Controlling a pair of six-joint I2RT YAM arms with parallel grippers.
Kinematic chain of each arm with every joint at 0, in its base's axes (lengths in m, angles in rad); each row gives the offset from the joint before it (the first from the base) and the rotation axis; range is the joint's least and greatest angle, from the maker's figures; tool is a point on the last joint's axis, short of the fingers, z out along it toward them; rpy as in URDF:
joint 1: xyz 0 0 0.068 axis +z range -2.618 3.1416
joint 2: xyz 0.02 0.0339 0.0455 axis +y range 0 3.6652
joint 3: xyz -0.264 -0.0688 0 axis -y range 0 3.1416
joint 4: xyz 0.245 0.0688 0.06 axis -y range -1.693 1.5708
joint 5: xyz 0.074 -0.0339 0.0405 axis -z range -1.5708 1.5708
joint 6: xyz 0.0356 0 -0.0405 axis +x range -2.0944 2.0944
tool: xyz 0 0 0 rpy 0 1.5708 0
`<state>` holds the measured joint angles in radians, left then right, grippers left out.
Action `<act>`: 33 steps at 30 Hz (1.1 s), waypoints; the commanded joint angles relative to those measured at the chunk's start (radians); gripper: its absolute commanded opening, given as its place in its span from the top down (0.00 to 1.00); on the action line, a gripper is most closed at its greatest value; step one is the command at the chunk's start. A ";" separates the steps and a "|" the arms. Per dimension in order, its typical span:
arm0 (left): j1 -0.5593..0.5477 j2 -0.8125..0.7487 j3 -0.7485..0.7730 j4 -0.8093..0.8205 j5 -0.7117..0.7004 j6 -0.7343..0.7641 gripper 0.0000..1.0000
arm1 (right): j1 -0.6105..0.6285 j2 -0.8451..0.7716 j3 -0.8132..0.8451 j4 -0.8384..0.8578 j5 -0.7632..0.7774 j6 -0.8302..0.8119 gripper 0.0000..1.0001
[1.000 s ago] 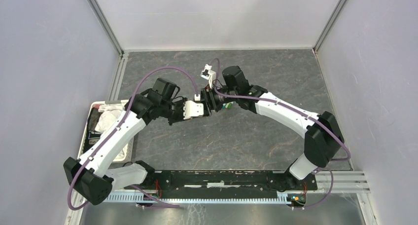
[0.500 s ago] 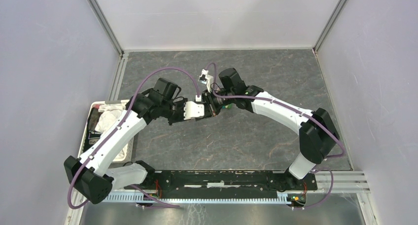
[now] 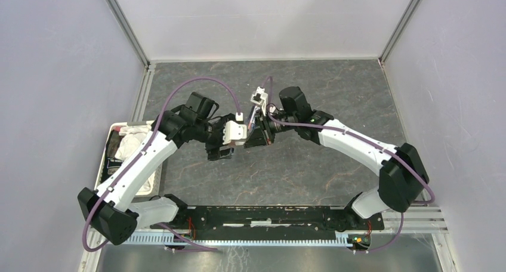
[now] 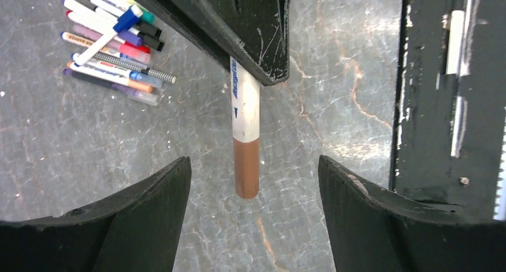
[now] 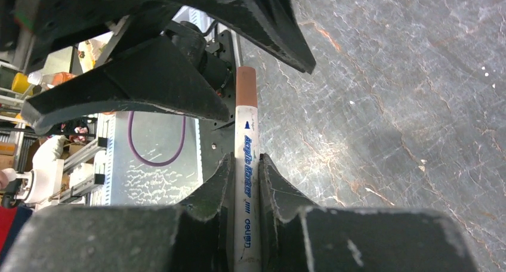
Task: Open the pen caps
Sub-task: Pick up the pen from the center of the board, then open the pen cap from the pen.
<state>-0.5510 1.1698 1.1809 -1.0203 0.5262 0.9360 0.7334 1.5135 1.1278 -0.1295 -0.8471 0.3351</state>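
A white acrylic marker [image 5: 246, 164] with a brown pen cap [image 5: 246, 87] is clamped by its barrel in my right gripper [image 5: 244, 164], which is shut on it above the table. In the left wrist view the same pen cap [image 4: 246, 167] hangs between the wide-apart fingers of my left gripper [image 4: 253, 161]. That gripper is open and touches neither the cap nor the barrel. The cap sits on the marker. A pile of several other pens [image 4: 110, 42] with coloured caps lies on the table at the upper left of the left wrist view.
A white tray [image 3: 156, 179] holding a cloth [image 3: 134, 142] sits at the table's left edge. The black base rail [image 4: 441, 93] of the arms runs along the near side. Grey walls enclose the marbled table [image 3: 334, 87].
My left gripper has opened and let go of the marker's capped end. My right gripper has closed on the barrel and holds the marker alone; both arms have shifted slightly.
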 commanded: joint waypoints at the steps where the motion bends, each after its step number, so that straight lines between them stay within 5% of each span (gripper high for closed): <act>1: 0.012 0.007 0.056 -0.024 0.123 -0.052 0.17 | -0.001 -0.076 -0.060 0.166 -0.059 0.010 1.00; 6: 0.012 0.030 0.091 -0.049 0.174 -0.060 0.27 | -0.001 -0.084 -0.083 0.216 -0.070 0.041 1.00; 13: 0.013 0.079 0.127 -0.100 0.187 -0.032 0.66 | -0.003 -0.112 -0.094 0.244 -0.056 0.046 1.00; 30: 0.022 0.037 0.115 -0.076 0.220 -0.017 0.68 | -0.009 -0.115 -0.130 0.261 -0.029 0.060 1.00; 33: 0.022 0.037 0.108 -0.063 0.221 -0.016 0.90 | -0.007 -0.103 -0.123 0.267 -0.026 0.072 0.76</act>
<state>-0.5320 1.2274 1.2709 -1.1095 0.6956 0.9108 0.7307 1.4002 0.9916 0.0761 -0.8871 0.3901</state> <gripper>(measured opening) 0.234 0.182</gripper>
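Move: Almost between the left hand's wide-open fingers, the pen's brown cap lies about 1 cm to the right of its hand point, about 1 cm below and level with it fore and aft. The right hand already holds the white barrel; from that hand the cap is some 6 cm to the left and 1 cm lower. The pen pile lies on the table about 9 cm ahead, 11 cm right and 15 cm below the left hand. Closing on the brown cap from both sides, the left fingers pinch it while that hand eases up, back and right, each about 2 cm, dipping slightly midway and tilting some 10 degrees. The right hand keeps its grip on the barrel, rising about 2 cm and drawing back 1.5 cm, its left side tilting up slightly. ##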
